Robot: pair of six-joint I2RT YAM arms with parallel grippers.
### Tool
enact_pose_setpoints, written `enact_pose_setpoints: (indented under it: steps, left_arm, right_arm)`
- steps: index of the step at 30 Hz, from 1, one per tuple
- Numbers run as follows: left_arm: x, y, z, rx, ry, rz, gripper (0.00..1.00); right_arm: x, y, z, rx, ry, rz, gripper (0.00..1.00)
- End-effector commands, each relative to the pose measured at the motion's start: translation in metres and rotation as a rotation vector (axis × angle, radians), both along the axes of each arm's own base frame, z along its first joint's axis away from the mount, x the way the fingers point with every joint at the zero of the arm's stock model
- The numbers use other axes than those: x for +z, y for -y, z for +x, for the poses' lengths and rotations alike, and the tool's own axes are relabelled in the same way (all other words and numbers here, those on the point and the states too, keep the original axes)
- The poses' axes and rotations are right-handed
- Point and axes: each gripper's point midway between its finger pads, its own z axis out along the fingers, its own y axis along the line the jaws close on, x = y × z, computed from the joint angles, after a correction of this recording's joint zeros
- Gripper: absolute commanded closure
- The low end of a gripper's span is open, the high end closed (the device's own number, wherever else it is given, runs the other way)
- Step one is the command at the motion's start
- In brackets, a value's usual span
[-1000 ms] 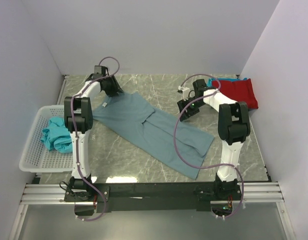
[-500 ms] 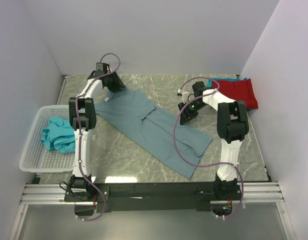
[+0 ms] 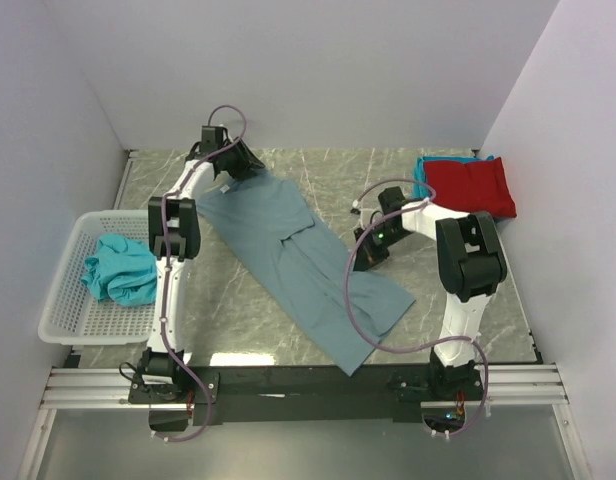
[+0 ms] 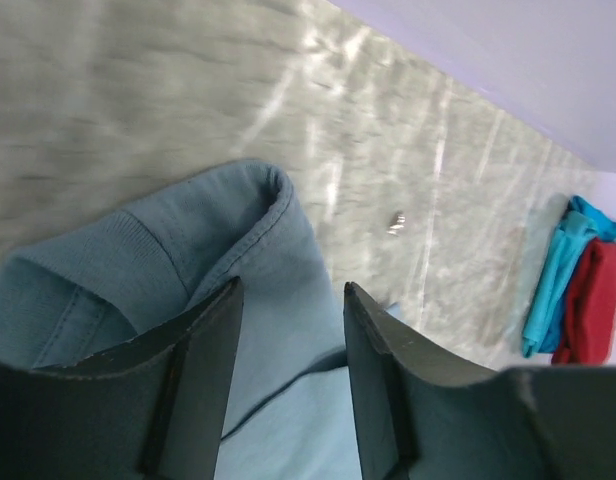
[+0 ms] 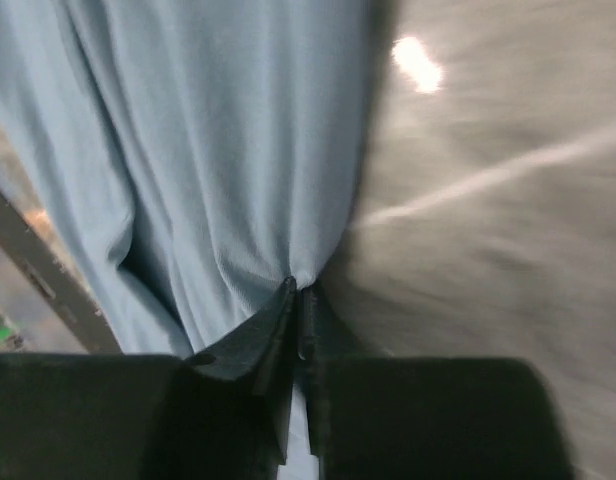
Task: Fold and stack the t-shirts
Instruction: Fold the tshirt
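Note:
The large blue-grey t-shirt (image 3: 298, 260) lies slantwise on the table, collar at the back left, hem near the front. My left gripper (image 3: 240, 160) hovers at the collar end. In the left wrist view its fingers (image 4: 203, 330) stand apart over the fabric (image 4: 188, 260), gripper (image 4: 288, 290) open. My right gripper (image 3: 366, 255) is at the shirt's right edge; it (image 5: 296, 288) is shut, pinching a pucker of the blue-grey cloth (image 5: 218, 150). A folded red t-shirt (image 3: 473, 185) rests on a teal t-shirt (image 3: 421, 175) at the back right.
A white basket (image 3: 68, 300) stands at the left table edge with a crumpled teal t-shirt (image 3: 118, 270) inside. White walls close in the table at the back and both sides. The red and teal stack (image 4: 593, 300) also shows in the left wrist view.
The right gripper has closed on the shirt's right edge and pulled it inward. The shirt has swung, hem nearer the front. The left gripper moved back and right at the collar.

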Motion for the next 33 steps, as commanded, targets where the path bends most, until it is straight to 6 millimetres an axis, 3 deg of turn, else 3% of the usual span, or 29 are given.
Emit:
enact_pose_setpoints:
  steps: [1,5,7,8,9,10,12,13,14,15,16,17,18,19,20,22,23,24,25,26,27,28,29,30,31,32,33]
  left_arm:
    - [0.002,0.016,0.008,-0.008,0.035,-0.04,0.48]
    - [0.021,0.034,0.009,-0.042,0.082,-0.067,0.44]
    - [0.029,0.039,0.01,-0.047,0.095,-0.081,0.42]
    - [0.036,0.04,0.011,-0.046,0.108,-0.082,0.42]
    - [0.042,0.037,0.012,-0.046,0.122,-0.062,0.41]
    - [0.048,0.032,0.014,-0.037,0.133,-0.034,0.41]
    - [0.078,0.015,0.023,0.017,0.207,0.068,0.37]
    - [0.086,0.008,0.022,0.008,0.238,0.132,0.35]
    - [0.122,-0.002,0.023,0.043,0.305,0.179,0.29]
    - [0.127,-0.009,0.02,0.037,0.329,0.237,0.27]
    - [0.146,-0.015,0.019,0.047,0.373,0.266,0.25]
    - [0.191,-0.023,0.012,0.079,0.448,0.299,0.21]
    - [0.195,-0.031,0.006,0.072,0.463,0.346,0.2]
    - [0.235,-0.035,-0.005,0.087,0.527,0.36,0.18]
    - [0.247,-0.04,-0.011,0.094,0.547,0.374,0.18]
    - [0.254,-0.045,-0.027,0.083,0.547,0.386,0.18]
    - [0.286,-0.046,-0.044,0.087,0.598,0.374,0.18]
    - [0.268,-0.045,-0.056,0.057,0.56,0.366,0.18]
    - [0.295,-0.046,-0.077,0.057,0.606,0.354,0.19]
    - [0.297,-0.046,-0.089,0.047,0.612,0.349,0.19]
    - [0.271,-0.044,-0.103,0.017,0.57,0.346,0.19]
    - [0.268,-0.042,-0.116,0.0,0.569,0.342,0.19]
    - [0.29,-0.044,-0.141,-0.001,0.62,0.336,0.19]
    - [0.256,-0.045,-0.157,-0.024,0.558,0.348,0.19]
    - [0.25,-0.045,-0.171,-0.035,0.546,0.347,0.19]
    - [0.264,-0.047,-0.194,-0.035,0.582,0.347,0.19]
    - [0.23,-0.047,-0.212,-0.06,0.518,0.35,0.19]
  right_arm:
    - [0.005,-0.017,-0.029,0.029,-0.029,-0.002,0.86]
    - [0.005,-0.029,-0.04,0.074,-0.025,-0.011,0.78]
    - [0.007,-0.027,-0.031,0.064,-0.001,-0.035,0.74]
    - [0.012,-0.025,-0.023,0.056,0.031,-0.046,0.72]
    - [0.015,-0.016,-0.011,0.028,0.068,-0.074,0.63]
    - [0.027,-0.015,0.009,0.011,0.127,-0.074,0.59]
    - [0.036,-0.009,0.033,-0.005,0.185,-0.086,0.55]
    - [0.052,-0.014,0.054,-0.006,0.236,-0.072,0.53]
    - [0.047,-0.018,0.063,-0.008,0.22,-0.067,0.54]
    - [0.049,-0.023,0.071,-0.012,0.221,-0.052,0.53]
    - [0.067,-0.034,0.091,-0.017,0.259,-0.006,0.54]
    - [0.057,-0.041,0.099,-0.039,0.219,0.01,0.54]
    - [0.058,-0.047,0.107,-0.052,0.213,0.032,0.53]
    - [0.07,-0.054,0.126,-0.07,0.253,0.066,0.53]
    - [0.058,-0.061,0.132,-0.122,0.197,0.073,0.52]
    - [0.063,-0.074,0.156,-0.173,0.215,0.116,0.5]
    - [0.052,-0.08,0.16,-0.223,0.168,0.126,0.49]
    - [0.05,-0.084,0.166,-0.242,0.165,0.135,0.48]
    - [0.054,-0.092,0.175,-0.256,0.188,0.151,0.48]
    - [0.042,-0.099,0.177,-0.286,0.156,0.139,0.47]
    - [0.04,-0.104,0.18,-0.298,0.154,0.137,0.47]
    - [0.042,-0.11,0.185,-0.304,0.16,0.142,0.47]
    - [0.035,-0.117,0.183,-0.304,0.14,0.138,0.47]
    - [0.033,-0.12,0.184,-0.309,0.136,0.135,0.47]
    - [0.034,-0.125,0.184,-0.302,0.138,0.139,0.47]
    - [0.027,-0.129,0.182,-0.297,0.125,0.134,0.47]
    - [0.025,-0.132,0.18,-0.294,0.12,0.132,0.48]
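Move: The right fingers are already shut on the t-shirt's right edge; the folded sleeve's corner lies about 12 cm ahead and 12 cm to their left, near table height. From there, the shirt's lower right corner is some 10 cm back and 14 right, the red stack about 22 ahead and 27 right. The half-open left fingers are at the collar end: its far edge is roughly 3 cm below them, the white label about 6 back and 8 left, the sleeve corner 19 back and 14 right. Dragging the pinched edge about 4 cm back and 3 left, the right hand opens and lets go, then arcs low some 20 cm forward and 8 left to the edge by the sleeve corner, fingers half open, turning about 15 degrees clockwise. The left edges 3 cm right along the far edge, then opens wider, climbs some 30 cm and swings back nearly 20, tilting up. ##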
